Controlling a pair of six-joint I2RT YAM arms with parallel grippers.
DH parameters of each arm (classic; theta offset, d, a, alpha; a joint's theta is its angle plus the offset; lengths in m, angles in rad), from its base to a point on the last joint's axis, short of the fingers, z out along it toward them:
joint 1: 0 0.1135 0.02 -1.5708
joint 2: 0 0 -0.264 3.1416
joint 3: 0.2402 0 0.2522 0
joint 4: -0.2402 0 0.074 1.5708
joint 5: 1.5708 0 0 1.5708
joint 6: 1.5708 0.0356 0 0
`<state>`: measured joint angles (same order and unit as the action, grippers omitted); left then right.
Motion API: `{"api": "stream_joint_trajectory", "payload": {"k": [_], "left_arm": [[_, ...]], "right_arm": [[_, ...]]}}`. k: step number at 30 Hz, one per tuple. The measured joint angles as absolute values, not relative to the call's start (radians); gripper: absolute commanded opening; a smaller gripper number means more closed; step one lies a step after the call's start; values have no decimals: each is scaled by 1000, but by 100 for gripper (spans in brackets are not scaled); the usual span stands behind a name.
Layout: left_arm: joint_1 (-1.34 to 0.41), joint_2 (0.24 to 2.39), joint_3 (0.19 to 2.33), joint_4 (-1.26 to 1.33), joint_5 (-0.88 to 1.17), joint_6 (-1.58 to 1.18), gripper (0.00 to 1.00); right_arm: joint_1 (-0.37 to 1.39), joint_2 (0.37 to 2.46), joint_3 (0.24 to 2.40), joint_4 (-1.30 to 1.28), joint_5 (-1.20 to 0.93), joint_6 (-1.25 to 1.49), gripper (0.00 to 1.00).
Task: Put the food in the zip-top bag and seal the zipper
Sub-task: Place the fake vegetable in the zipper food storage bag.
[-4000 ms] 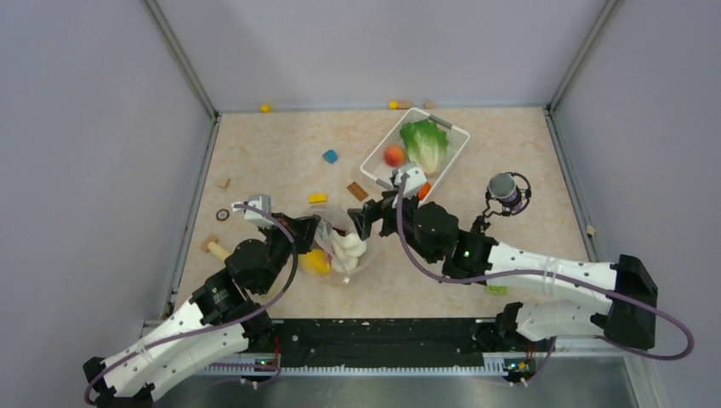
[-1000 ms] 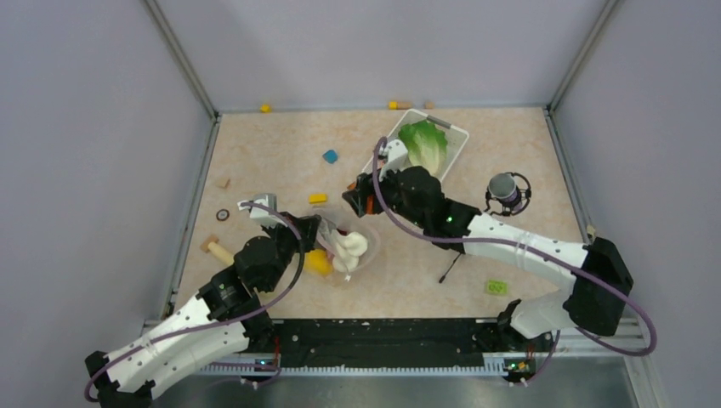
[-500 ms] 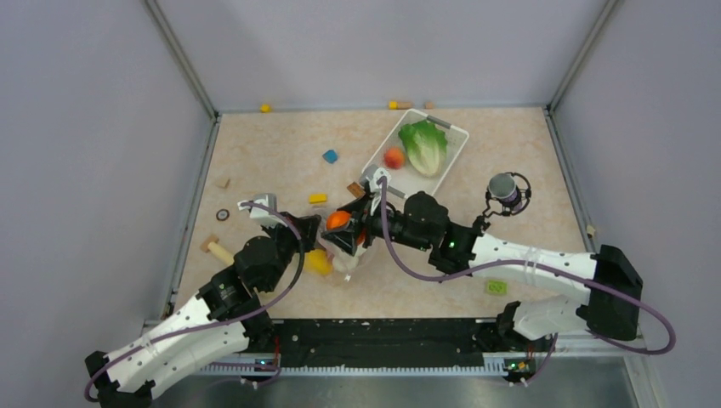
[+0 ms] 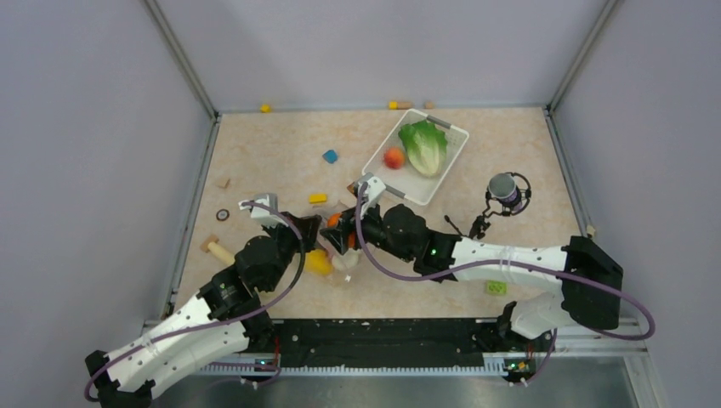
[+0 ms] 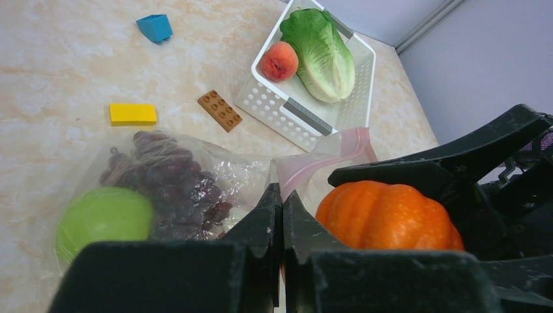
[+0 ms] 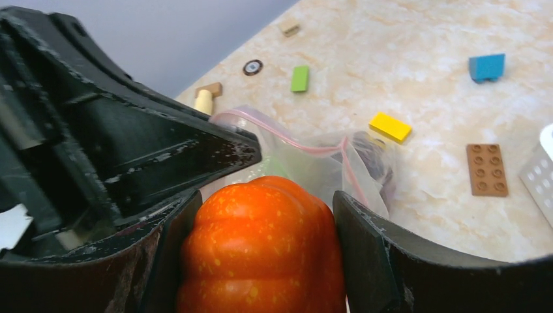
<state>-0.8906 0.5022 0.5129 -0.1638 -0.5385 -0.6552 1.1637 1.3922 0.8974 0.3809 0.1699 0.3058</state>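
The clear zip-top bag (image 4: pixel 347 255) lies in front of the left arm, with a dark grape bunch (image 5: pixel 169 179) and a green lime (image 5: pixel 101 218) inside and a yellow lemon (image 4: pixel 319 262) at its near side. My left gripper (image 5: pixel 282 195) is shut on the bag's pinkish zipper (image 5: pixel 326 153), holding the mouth up. My right gripper (image 6: pixel 264 218) is shut on a ribbed orange (image 6: pixel 264 254) pumpkin just at the bag's mouth (image 6: pixel 306 147), close beside the left gripper's fingers (image 6: pixel 150 153). Green lettuce (image 4: pixel 425 146) and a peach (image 4: pixel 394 158) lie in the white basket (image 4: pixel 378 174).
Loose blocks lie behind the bag: a yellow one (image 5: pixel 133 114), a brown brick (image 5: pixel 220 109), a blue one (image 5: pixel 155 28). A green block (image 6: pixel 300 78) and wooden pieces (image 4: pixel 217 249) lie to the left. A grey cup on a black stand (image 4: pixel 504 189) is at the right.
My right gripper has carried the pumpkin leftward from the basket side to the bag's mouth. The left gripper has kept still, holding the zipper edge.
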Motion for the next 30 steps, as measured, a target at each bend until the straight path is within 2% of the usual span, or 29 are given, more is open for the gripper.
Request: {"api": "stream_joint_trajectory", "payload": {"k": [4, 7, 12, 21, 30], "left_arm": [[-891, 503, 513, -164, -538, -655, 0], [-891, 502, 513, -164, -538, -655, 0], [-886, 499, 513, -164, -548, -654, 0], [-885, 484, 513, -158, -547, -653, 0], [-886, 487, 512, -158, -543, -653, 0]], "right_arm": [[1178, 1416, 899, 373, 239, 308, 69], [1188, 1432, 915, 366, 260, 309, 80], [1193, 1444, 937, 349, 288, 308, 90], [1196, 1440, 922, 376, 296, 307, 92], [1196, 1287, 813, 482, 260, 307, 93]]}}
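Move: My right hand still grips the orange pumpkin at the bag's mouth, whose middle lies about 5 cm below and 1 cm ahead and left of that hand. Inside the bag, the white vegetable is about 2 cm back, 1 cm left and 12 cm down; the yellow fruit some 5 cm back, 7 cm left, just as low. From my left hand, shut on the rim, the mouth's middle is about 5 cm right, level ahead, 4 cm down. With the pumpkin in my right fingers I ease about 1 cm down and forward into the bag's mouth, then open the fingers wide and let go of it. After a brief stay there I back the empty hand out, up about 4 cm and some 2 cm each to the right and back. My left fingers stay shut on the rim, keeping the mouth open. ##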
